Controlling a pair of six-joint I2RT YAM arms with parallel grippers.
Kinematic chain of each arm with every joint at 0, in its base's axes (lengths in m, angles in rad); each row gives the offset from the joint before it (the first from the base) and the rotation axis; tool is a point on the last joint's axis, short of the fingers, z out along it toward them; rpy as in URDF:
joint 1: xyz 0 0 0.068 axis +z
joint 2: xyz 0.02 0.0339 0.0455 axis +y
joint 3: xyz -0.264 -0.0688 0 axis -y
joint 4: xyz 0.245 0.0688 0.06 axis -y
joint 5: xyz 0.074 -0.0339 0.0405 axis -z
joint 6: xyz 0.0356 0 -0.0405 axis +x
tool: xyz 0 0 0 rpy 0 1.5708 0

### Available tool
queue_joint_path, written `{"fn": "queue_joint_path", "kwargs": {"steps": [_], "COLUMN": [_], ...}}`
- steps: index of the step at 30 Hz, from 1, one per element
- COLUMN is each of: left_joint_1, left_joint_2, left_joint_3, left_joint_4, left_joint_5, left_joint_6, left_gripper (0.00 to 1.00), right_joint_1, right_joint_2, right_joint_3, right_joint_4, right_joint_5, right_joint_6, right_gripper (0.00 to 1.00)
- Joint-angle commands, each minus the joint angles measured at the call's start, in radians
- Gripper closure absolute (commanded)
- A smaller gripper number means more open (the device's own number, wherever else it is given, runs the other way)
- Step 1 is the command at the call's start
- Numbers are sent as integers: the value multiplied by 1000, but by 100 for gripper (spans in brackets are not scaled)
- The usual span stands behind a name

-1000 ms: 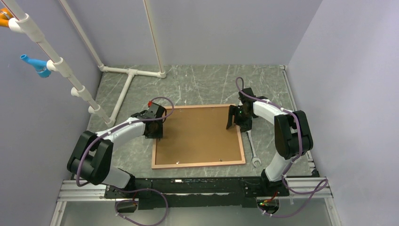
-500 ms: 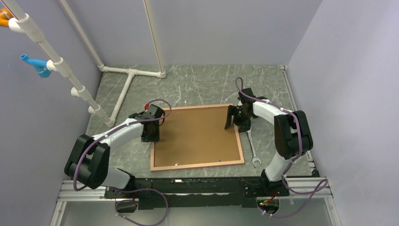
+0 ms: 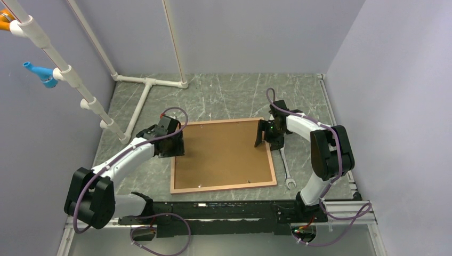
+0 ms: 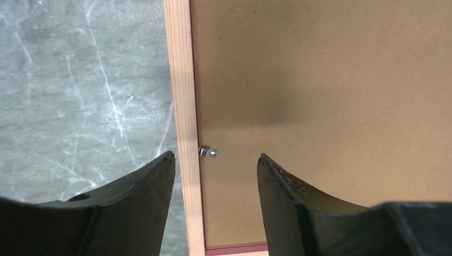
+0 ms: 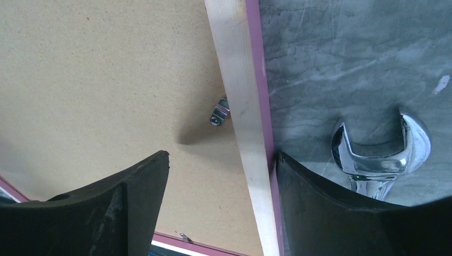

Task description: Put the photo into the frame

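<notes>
The frame (image 3: pixel 224 186) lies back-up in the middle of the table, and a brown backing board (image 3: pixel 224 152) fills it. The photo is hidden. My left gripper (image 3: pixel 173 145) stands open over the frame's left rail (image 4: pixel 181 80), one finger on each side, with a small metal clip (image 4: pixel 209 153) just ahead. At the right rail (image 5: pixel 234 80) my right gripper (image 3: pixel 265 136) is open too. One of its fingers (image 5: pixel 320 202) rests against the rail's outer pink side and the other hangs over the board (image 5: pixel 106 69).
A chrome wrench (image 3: pixel 287 170) lies on the table just right of the frame, its open end (image 5: pixel 381 154) close to my right finger. A white PVC pipe stand (image 3: pixel 141 101) occupies the back left. Grey walls close in three sides.
My left gripper has opened wider and lifted above the frame's left rail. The frame has shifted slightly left. The right arm has stayed still.
</notes>
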Motion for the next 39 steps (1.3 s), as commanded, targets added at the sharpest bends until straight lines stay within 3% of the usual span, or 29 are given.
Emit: {"fn": "queue_joint_path", "kwargs": {"steps": [1,19,29,35,39], "left_joint_1": [36,69,69,69,69], "left_joint_2": [-6,-21,-15,-2,-3], "left_joint_3": [-31,-97,-110,-111,-111], "left_joint_4": [71,81,85,88,88], "left_joint_5": [103,113,103,99,96], "left_joint_6": [-23,3,5,5,3], "left_gripper": [38,37,36,36,35], "right_joint_1": [1,21,22,27,28], "right_joint_2": [-18,105,95,85,78], "right_joint_3": [35,174,143,127,125], "right_joint_4": [-15,-39,-50,-59,-66], "right_joint_5": [60,216,239,237,239], "right_joint_6": [-6,46,50,39,22], "right_gripper": [25,34,63,74,89]}}
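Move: From the right hand, the spot to grip on the frame's right rail lies about 4 cm ahead, 2 cm to the right and 1 cm lower. A metal clip sits some 2 cm ahead on the board, neither left nor right, and the wrench's far jaw about 6 cm right, 1 cm ahead. From the left hand, the left rail is roughly 2 cm left, 1 cm back and 4 cm below; its clip is about 3 cm ahead, 1 cm left. The right hand, already straddling the right rail with wide-open fingers, slides about 4 cm forward along it, easing some 2 cm to the right and tilting roughly 10 degrees so its fingers point more nearly straight down, then shuts them from both sides to pinch the rail. Meanwhile the left hand, fingers staying open, sinks about 3 cm and draws back 2 cm to come down over the left rail. ##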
